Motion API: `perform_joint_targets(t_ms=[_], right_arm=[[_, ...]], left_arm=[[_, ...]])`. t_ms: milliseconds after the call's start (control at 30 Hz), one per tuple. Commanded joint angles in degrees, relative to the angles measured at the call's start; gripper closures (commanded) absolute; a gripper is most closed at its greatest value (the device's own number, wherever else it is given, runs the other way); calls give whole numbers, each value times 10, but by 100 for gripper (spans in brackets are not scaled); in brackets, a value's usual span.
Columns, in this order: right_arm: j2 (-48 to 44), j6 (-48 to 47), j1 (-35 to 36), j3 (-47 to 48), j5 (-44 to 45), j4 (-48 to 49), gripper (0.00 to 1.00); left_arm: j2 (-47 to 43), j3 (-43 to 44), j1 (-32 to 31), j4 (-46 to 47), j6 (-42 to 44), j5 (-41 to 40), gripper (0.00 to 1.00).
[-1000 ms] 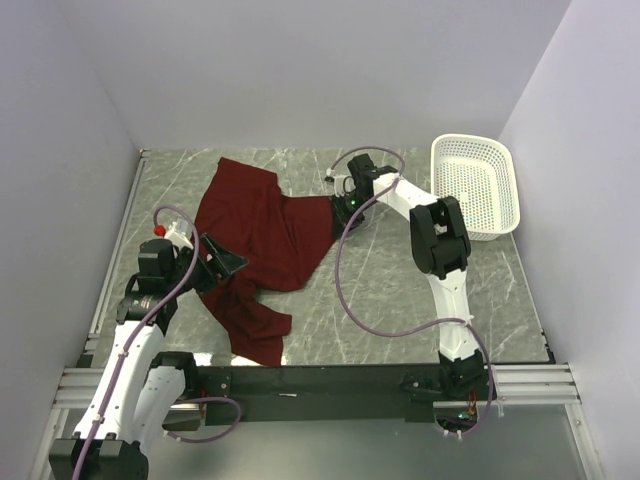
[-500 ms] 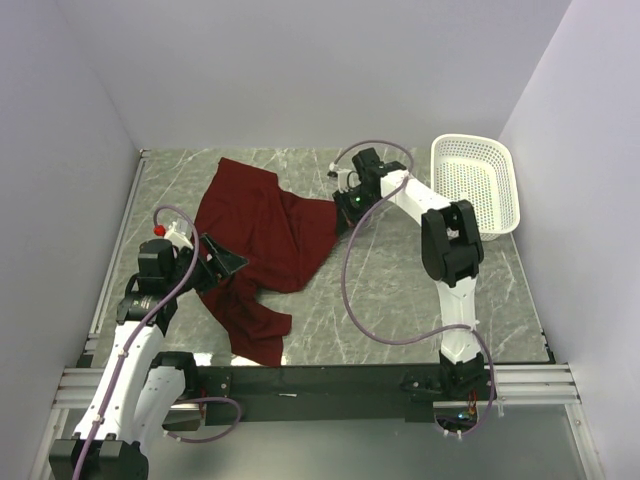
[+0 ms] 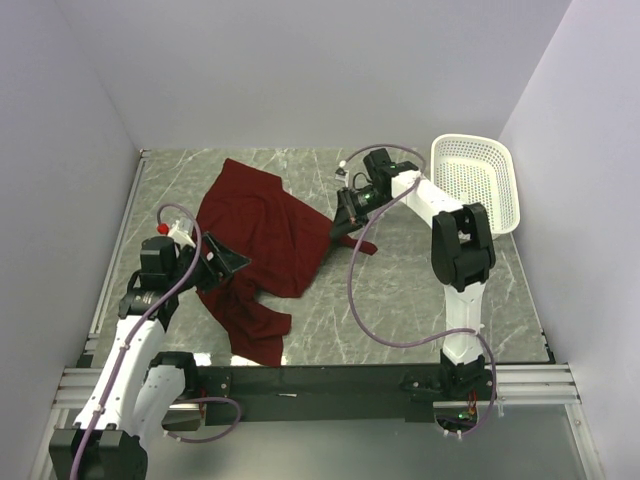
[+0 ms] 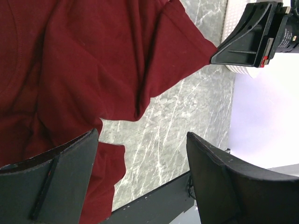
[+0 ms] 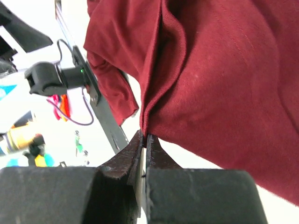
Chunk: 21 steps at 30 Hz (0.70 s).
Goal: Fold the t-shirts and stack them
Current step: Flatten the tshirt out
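Observation:
A dark red t-shirt point(image 3: 262, 235) lies crumpled on the marble table, one part trailing toward the front edge. My right gripper point(image 3: 346, 224) is shut on the shirt's right edge and holds it off the table, a small flap point(image 3: 366, 246) hanging below. In the right wrist view the cloth point(image 5: 224, 84) bunches into a fold pinched at the fingertips of the right gripper point(image 5: 145, 136). My left gripper point(image 3: 226, 264) hovers open over the shirt's lower left part. Its fingers point(image 4: 51, 182) frame cloth point(image 4: 93, 60) and bare table, holding nothing.
A white plastic basket point(image 3: 480, 185) stands at the back right corner. Purple cables loop off both arms. The black rail point(image 3: 330, 378) runs along the table's near edge. Grey walls close in the table on the left, back and right.
My right gripper has closed on the shirt's right edge and lifted it, drawing the cloth rightward. The left arm has barely shifted, still open.

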Motion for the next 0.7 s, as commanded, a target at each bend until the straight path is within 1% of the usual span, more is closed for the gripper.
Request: perform_joint_targets(t_ms=[0, 67, 100, 167, 200, 233, 300, 333, 400, 433, 467, 533, 667], right_arm=[[-58, 47, -21, -9, 4, 43, 100], [-45, 50, -21, 4, 20, 37, 100], [-37, 47, -20, 10, 9, 30, 100], [-17, 36, -16, 20, -1, 17, 100], [-13, 35, -16, 18, -13, 15, 100], [-10, 37, -16, 7, -21, 20, 100], [-13, 39, -16, -3, -26, 29, 100], [-15, 39, -16, -9, -32, 31, 100], [-18, 41, -16, -11, -37, 33, 100], [-18, 41, -15, -14, -39, 34, 100], [-19, 44, -16, -13, -40, 35, 100], [-18, 45, -15, -13, -42, 34, 100], [-17, 46, -15, -14, -47, 36, 100]], left_arm=[[8, -2, 0, 40, 8, 22, 19], [22, -6, -7, 67, -2, 38, 19], [32, -1, -15, 72, -4, 37, 20], [74, 17, -69, 71, 3, -8, 20], [92, 42, -122, 69, 13, -29, 20], [134, 55, -148, 70, 18, -54, 20], [181, 93, -196, 83, 35, -99, 21], [228, 106, -238, 89, 41, -114, 22], [272, 143, -286, 98, 57, -165, 22], [314, 155, -297, 107, 63, -180, 22], [334, 167, -306, 106, 66, -216, 22], [387, 201, -324, 106, 72, -246, 22], [450, 243, -334, 130, 71, -248, 22]])
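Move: The shirt's slack near-right edge hangs some 17 cm right of the left gripper, 2 cm ahead and 10 cm below. The shirt's lower corner lies 14 cm right, 6 cm back and 14 cm below the left gripper; the right gripper's pinch is 23 cm right, 11 cm ahead and slightly lower. From the right gripper that edge lies 9 cm back, 6 cm left and 6 cm lower, with a small flap on the table 3 cm back and 6 cm right. Sweep the open left gripper about 14 cm to the right over the shirt, sinking 6 to 7 cm and easing forward late, towards the slack edge beside the right gripper. Swing it some 20 degrees clockwise with its left side rising, so the fingers point more steeply down. Keep the right gripper shut on the lifted cloth, nearly still. ##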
